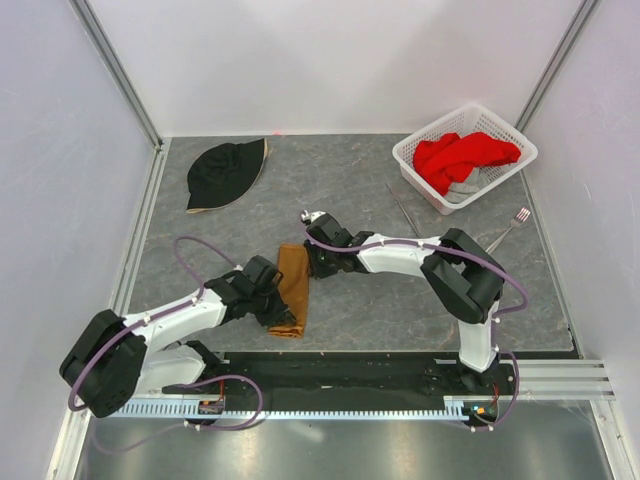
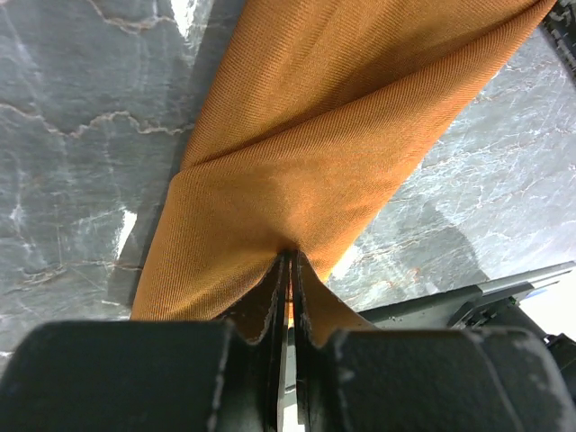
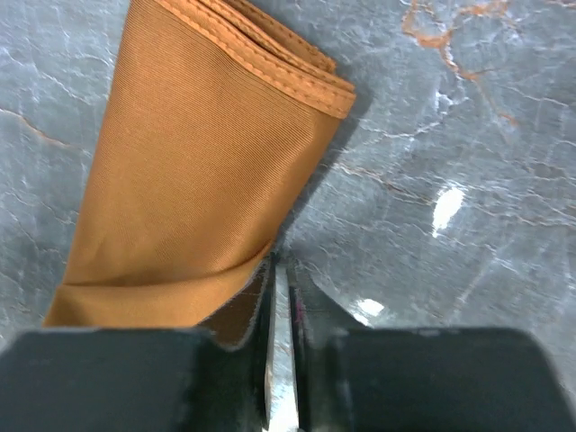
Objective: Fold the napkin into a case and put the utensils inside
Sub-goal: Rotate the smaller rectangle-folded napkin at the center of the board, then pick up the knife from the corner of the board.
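Observation:
The orange-brown napkin (image 1: 293, 285) lies near the table's front edge, left of centre, folded into a narrow oblong strip like a case. My left gripper (image 1: 278, 308) is shut on its near end, and the left wrist view shows the cloth (image 2: 315, 153) pinched between the fingertips of this gripper (image 2: 290, 256). My right gripper (image 1: 312, 262) sits at the strip's far right side. In the right wrist view its jaws (image 3: 280, 263) are closed to a slit on the edge of the napkin (image 3: 198, 171), which lies beneath one finger. The fork (image 1: 510, 228) and the thin knife (image 1: 404, 210) lie apart at the right.
A white basket (image 1: 415, 160) holding a red cloth (image 1: 460, 158) stands at the back right. A black hat (image 1: 226, 172) lies at the back left. White walls enclose the grey marbled table on three sides.

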`<state>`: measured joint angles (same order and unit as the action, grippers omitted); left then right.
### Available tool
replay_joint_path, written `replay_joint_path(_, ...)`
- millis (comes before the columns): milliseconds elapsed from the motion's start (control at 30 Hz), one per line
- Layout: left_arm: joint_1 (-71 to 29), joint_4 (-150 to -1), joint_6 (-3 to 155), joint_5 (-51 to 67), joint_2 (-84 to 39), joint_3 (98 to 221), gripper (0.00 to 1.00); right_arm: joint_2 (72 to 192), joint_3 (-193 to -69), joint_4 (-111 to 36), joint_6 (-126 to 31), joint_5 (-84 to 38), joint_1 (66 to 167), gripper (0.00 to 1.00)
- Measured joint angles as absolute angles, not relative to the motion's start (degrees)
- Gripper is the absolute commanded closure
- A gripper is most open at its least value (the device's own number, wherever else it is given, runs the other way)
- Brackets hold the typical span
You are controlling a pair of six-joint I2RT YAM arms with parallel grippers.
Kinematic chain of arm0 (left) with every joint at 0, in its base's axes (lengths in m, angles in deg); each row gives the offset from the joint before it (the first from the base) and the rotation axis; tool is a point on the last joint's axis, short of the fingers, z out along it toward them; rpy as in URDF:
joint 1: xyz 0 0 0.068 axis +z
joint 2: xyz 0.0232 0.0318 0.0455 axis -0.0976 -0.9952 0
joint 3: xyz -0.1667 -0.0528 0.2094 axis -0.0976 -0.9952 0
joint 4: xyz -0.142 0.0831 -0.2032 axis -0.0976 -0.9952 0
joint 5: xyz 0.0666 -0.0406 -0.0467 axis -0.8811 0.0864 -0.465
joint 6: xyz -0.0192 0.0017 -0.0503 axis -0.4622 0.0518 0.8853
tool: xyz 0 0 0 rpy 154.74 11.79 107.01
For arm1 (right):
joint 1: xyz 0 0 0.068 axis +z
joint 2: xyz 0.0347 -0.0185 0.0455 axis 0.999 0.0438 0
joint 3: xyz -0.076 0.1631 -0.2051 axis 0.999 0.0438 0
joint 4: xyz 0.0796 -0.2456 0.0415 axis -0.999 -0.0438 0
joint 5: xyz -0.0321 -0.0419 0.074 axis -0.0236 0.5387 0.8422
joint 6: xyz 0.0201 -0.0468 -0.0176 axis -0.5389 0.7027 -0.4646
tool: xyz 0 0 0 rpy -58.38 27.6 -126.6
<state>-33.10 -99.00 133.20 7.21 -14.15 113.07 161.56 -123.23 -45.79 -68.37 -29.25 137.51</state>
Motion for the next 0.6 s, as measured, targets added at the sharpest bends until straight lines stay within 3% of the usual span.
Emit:
replay_joint_path(133, -33.16, -101.30, 133.37, 7.03, -13.21, 114.27, 0.85, 161.34, -123.75, -47.43, -67.48, -29.18, 136.59, 0.55)
replay_joint_path(167, -33.16, -102.06, 133.31, 7.05, -12.77, 115.08, 0.78, 160.92, -123.78, -48.06, -67.09, -29.56, 136.16, 0.44)
replay_joint_path(267, -33.16, -103.05, 132.02, 7.05, -10.81, 118.21, 0.64, 159.63, -123.84, -51.23, -65.34, -31.61, 133.31, 0.31)
replay_joint_path(467, -33.16, -103.00, 124.78, 7.84, -9.10, 127.41, 0.60, 160.29, -131.91, -59.84, -58.74, -37.38, 120.79, 0.15)
replay_joint_path(600, -33.16, -102.48, 118.77, 10.62, -10.59, 132.28, 0.58, 163.57, -140.02, -62.03, -53.51, -39.76, 112.27, 0.11)
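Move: The left gripper's tips rest on the near end of the folded napkin, whose middle lies about 7 cm ahead, 1 cm below. From the right gripper, at the napkin's right edge, the knife lies roughly 14 cm ahead and 23 cm to the right; the white basket's middle is about 27 cm ahead and 38 cm right, the fork 9 cm ahead and 48 cm right, the napkin's middle 6 cm back and 5 cm left. Lift the left gripper off the napkin, about 13 cm up while easing forward and right over the cloth, tipping its fingers outward and parting them partway. Take the right gripper away from the napkin's edge, slowly at first, then fast on a forward-right diagonal of some 25 cm towards the knife, rising slightly, turning clockwise and opening nearly wide. ##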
